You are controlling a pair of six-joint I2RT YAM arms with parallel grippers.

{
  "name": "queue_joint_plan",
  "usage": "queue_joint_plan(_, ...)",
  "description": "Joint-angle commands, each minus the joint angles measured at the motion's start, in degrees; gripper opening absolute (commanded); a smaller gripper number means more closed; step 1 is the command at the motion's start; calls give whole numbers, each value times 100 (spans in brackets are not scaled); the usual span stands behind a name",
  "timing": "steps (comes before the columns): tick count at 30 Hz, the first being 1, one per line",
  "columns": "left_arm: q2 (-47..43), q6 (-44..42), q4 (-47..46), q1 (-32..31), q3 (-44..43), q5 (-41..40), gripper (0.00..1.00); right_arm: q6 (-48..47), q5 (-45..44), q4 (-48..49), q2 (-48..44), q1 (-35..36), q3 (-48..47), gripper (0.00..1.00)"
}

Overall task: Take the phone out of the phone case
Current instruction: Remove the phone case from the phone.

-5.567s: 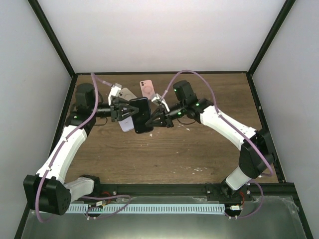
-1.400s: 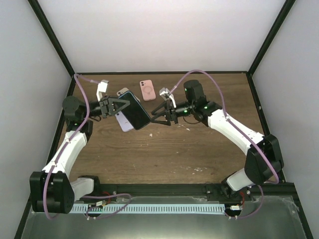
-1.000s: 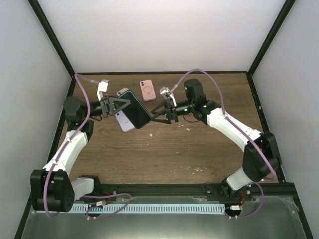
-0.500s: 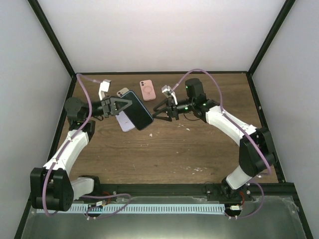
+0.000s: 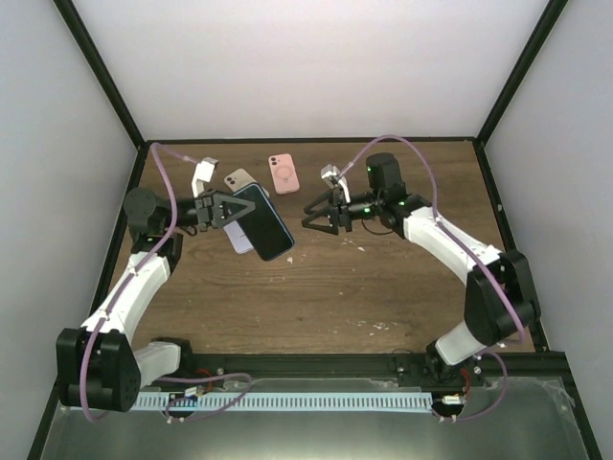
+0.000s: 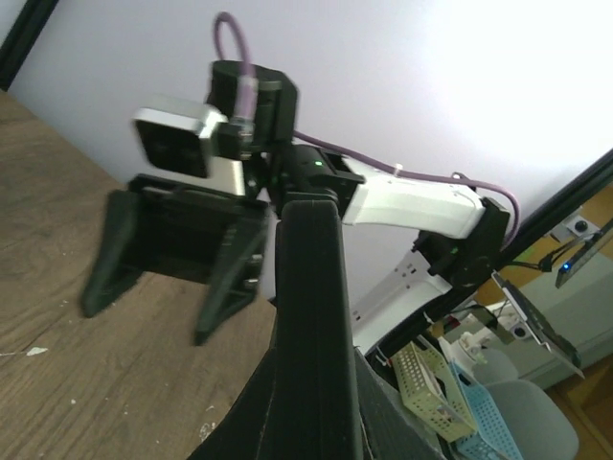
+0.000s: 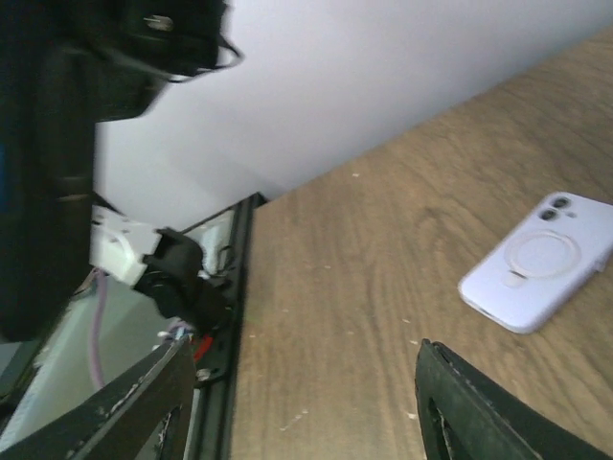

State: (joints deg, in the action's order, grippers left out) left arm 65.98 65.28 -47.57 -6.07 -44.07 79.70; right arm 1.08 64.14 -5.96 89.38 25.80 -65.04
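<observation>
A dark phone in a black phone case [image 5: 264,223] hangs tilted above the table, and my left gripper [image 5: 233,207] is shut on its left end. In the left wrist view only the case's black edge [image 6: 309,307] shows, clamped in that gripper [image 6: 308,407]. My right gripper [image 5: 315,218] stands open a short way right of the phone, not touching it. The right wrist view has the gripper [image 7: 305,356] empty over bare wood, with the held phone [image 7: 43,172] a dark blur at the left.
A lavender phone [image 5: 240,241] lies on the wooden table [image 5: 335,287] under the held one and shows again as the lavender phone [image 7: 537,261]. A beige phone [image 5: 238,179] and a pink one [image 5: 283,172] lie further back. Black frame rails border the table.
My right gripper has pulled back to the right, away from the phone's end, and has opened. The left gripper has taken hold and shifted the phone slightly.
</observation>
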Motion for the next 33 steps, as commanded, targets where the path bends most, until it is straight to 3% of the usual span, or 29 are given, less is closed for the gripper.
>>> queue_joint_plan(1,-42,-251,99,88,-155,-181,0,43,848,-76,-545,136,16,62)
queue_joint_plan(10,1,-222,54,88,-154,-219,0,28,1042,-486,-630,694,-135,58)
queue_joint_plan(21,-44,-123,-48,38,-141,-194,0,80,738,-400,-489,755,-178,45)
queue_joint_plan(33,27,539,-875,-64,-109,-125,0,190,731,-72,-337,605,-65,34)
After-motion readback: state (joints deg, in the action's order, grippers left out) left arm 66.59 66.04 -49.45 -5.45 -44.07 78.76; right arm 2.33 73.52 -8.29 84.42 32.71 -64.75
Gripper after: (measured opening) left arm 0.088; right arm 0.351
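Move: The right hand, open and empty, is aimed at the free lower corner of the black phone case, about 8 cm back, 3 cm to its left and 3 cm higher. From the left hand, which grips the other end of the cased phone, that corner lies about 10 cm right, 4 cm back and 6 cm lower. On the table some 25 cm below the right hand, the purple case lies about 11 cm ahead and 21 cm left of it, with the cream case about 15 cm farther out and 2 cm more to the right. The right hand swings back about 8 cm, rising some 4 cm and edging left, and turns about 15 degrees counter-clockwise to bring its open fingers to the free lower corner of the black case. It then holds nearly still there and narrows its fingers from well open to about a third, one on either side of the corner, while the left hand keeps its grip on the other end and holds the phone out almost unmoved. ##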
